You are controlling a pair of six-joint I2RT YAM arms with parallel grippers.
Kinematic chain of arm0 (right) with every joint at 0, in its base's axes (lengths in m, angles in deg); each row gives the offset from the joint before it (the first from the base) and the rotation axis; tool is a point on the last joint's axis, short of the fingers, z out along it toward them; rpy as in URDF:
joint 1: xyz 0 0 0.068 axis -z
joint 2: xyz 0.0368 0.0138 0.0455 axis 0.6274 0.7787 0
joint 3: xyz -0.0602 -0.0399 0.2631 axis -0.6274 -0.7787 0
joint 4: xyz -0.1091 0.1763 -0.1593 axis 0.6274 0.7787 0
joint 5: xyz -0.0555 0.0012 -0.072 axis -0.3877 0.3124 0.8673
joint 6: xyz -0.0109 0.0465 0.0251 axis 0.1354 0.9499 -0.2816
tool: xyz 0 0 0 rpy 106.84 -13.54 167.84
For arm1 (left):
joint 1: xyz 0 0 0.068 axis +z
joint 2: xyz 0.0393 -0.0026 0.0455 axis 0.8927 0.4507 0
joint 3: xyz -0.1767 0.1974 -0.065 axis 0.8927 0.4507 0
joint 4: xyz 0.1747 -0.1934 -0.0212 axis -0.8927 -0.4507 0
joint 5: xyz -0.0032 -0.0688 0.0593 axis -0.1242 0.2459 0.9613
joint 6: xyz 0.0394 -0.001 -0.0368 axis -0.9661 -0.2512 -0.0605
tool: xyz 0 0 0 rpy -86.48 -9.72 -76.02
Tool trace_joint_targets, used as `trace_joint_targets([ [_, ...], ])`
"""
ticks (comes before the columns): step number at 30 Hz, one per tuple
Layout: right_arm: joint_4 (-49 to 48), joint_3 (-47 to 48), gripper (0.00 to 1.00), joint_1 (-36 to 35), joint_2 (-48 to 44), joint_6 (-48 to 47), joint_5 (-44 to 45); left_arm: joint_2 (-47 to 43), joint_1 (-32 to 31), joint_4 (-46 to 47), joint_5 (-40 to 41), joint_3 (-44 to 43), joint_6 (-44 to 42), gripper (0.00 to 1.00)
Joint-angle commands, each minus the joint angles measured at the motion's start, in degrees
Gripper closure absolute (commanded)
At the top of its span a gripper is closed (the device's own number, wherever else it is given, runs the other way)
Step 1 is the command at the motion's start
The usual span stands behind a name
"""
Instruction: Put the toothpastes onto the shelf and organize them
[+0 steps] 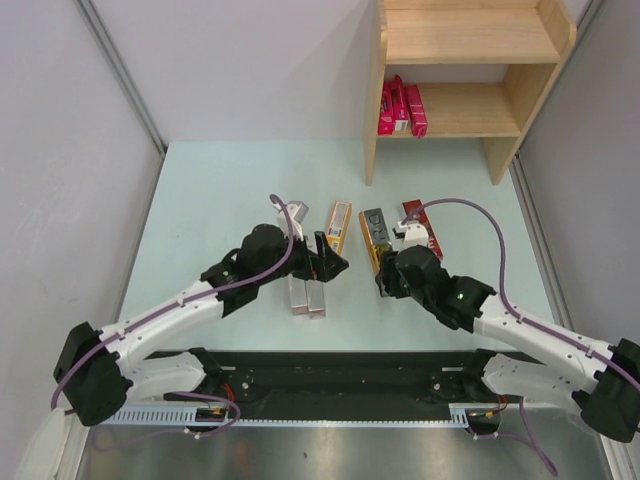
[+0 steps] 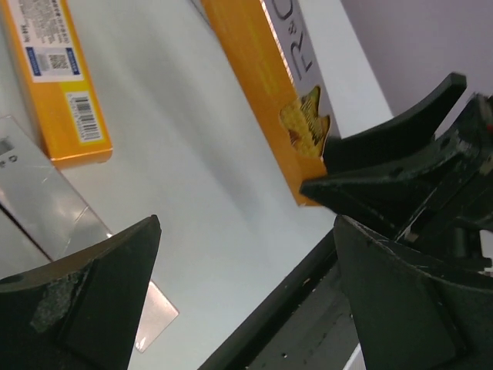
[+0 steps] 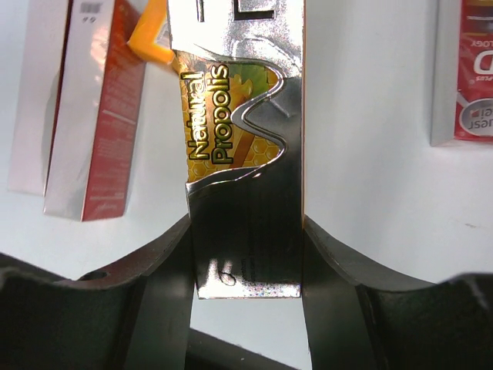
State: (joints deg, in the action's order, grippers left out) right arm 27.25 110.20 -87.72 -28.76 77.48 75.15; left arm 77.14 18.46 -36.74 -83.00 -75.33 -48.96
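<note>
My right gripper point(image 1: 384, 268) point(image 3: 246, 231) is shut on the near end of a gold-and-silver toothpaste carton point(image 1: 374, 238) point(image 3: 231, 131) point(image 2: 266, 85) marked "Natural Propolis". Whether that carton rests on the table I cannot tell. My left gripper point(image 1: 331, 256) point(image 2: 246, 262) stands open just left of it, with nothing between its fingers. An orange-yellow carton point(image 1: 340, 226) point(image 2: 58, 85) lies beyond it. Two silver cartons point(image 1: 308, 296) point(image 2: 46, 208) lie under the left wrist. A dark red carton point(image 1: 420, 228) point(image 3: 468, 69) lies to the right. Magenta-pink cartons point(image 1: 400, 108) stand on the lower board of the wooden shelf point(image 1: 500, 110).
The shelf's upper board point(image 1: 470, 38) is bare. The pale green table point(image 1: 220, 200) ends at grey walls left and right. A black rail point(image 1: 340, 372) runs along the near edge by the arm bases.
</note>
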Motion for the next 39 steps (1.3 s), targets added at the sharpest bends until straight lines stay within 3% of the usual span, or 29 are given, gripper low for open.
trace_joint_targets([
  [1,-0.22,3.17,0.74,-4.30,-2.43,0.04,6.77,3.27,1.33,6.13,-6.70,-4.95,3.51,0.00],
  [10,-2.94,3.79,0.73,-13.18,-4.37,0.22,11.16,10.14,2.48,13.33,-12.23,-6.54,8.78,0.00],
  [19,-4.26,4.23,0.73,-17.05,-3.93,0.22,13.27,13.75,2.83,18.78,-13.03,-6.37,11.60,0.04],
  [22,-4.35,4.31,0.73,-17.58,-3.84,0.31,13.36,14.10,3.18,21.41,-13.38,-5.40,12.74,0.10],
  [32,-5.14,4.23,0.69,-18.46,-2.44,0.40,12.75,15.15,4.15,27.92,-15.40,-3.12,16.08,0.51],
  [35,-5.23,4.23,0.66,-18.55,-2.35,0.40,12.84,14.89,4.67,28.98,-15.84,-2.33,16.70,0.59],
  [38,-5.58,4.23,0.50,-18.38,-2.08,0.22,12.75,14.10,5.81,29.33,-16.37,-1.71,16.87,0.62],
  [39,-5.76,4.23,0.39,-18.46,-2.08,0.13,12.40,13.84,6.51,29.42,-16.63,-1.53,16.79,0.62],
])
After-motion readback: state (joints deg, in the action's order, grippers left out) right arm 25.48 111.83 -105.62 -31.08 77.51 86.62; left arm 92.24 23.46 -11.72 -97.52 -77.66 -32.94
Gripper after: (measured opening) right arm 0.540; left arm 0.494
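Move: The propolis toothpaste, held near its near end by the right gripper with its far end tipped up, has its middle about 11 cm to the right of the open left gripper, 4 cm ahead and 4 cm lower. On the table some 16 cm below the left gripper, the yellow toothpaste lies 13 cm straight ahead and the two silver boxes 8 cm left and 2 cm ahead. From the right gripper, the left gripper is about 12 cm left, 1 cm ahead and 5 cm higher; the red toothpaste is 11 cm right, 14 cm ahead and 11 cm below. Bring the open left gripper right and forward about 6 cm, with a small rise, dip and final rise, rolling its left side down some 20 degrees, and close it across the far end of the propolis toothpaste. Meanwhile keep the right grip and carry the box left, back and up to meet it, slowing to a near stop as the left fingers shut. ##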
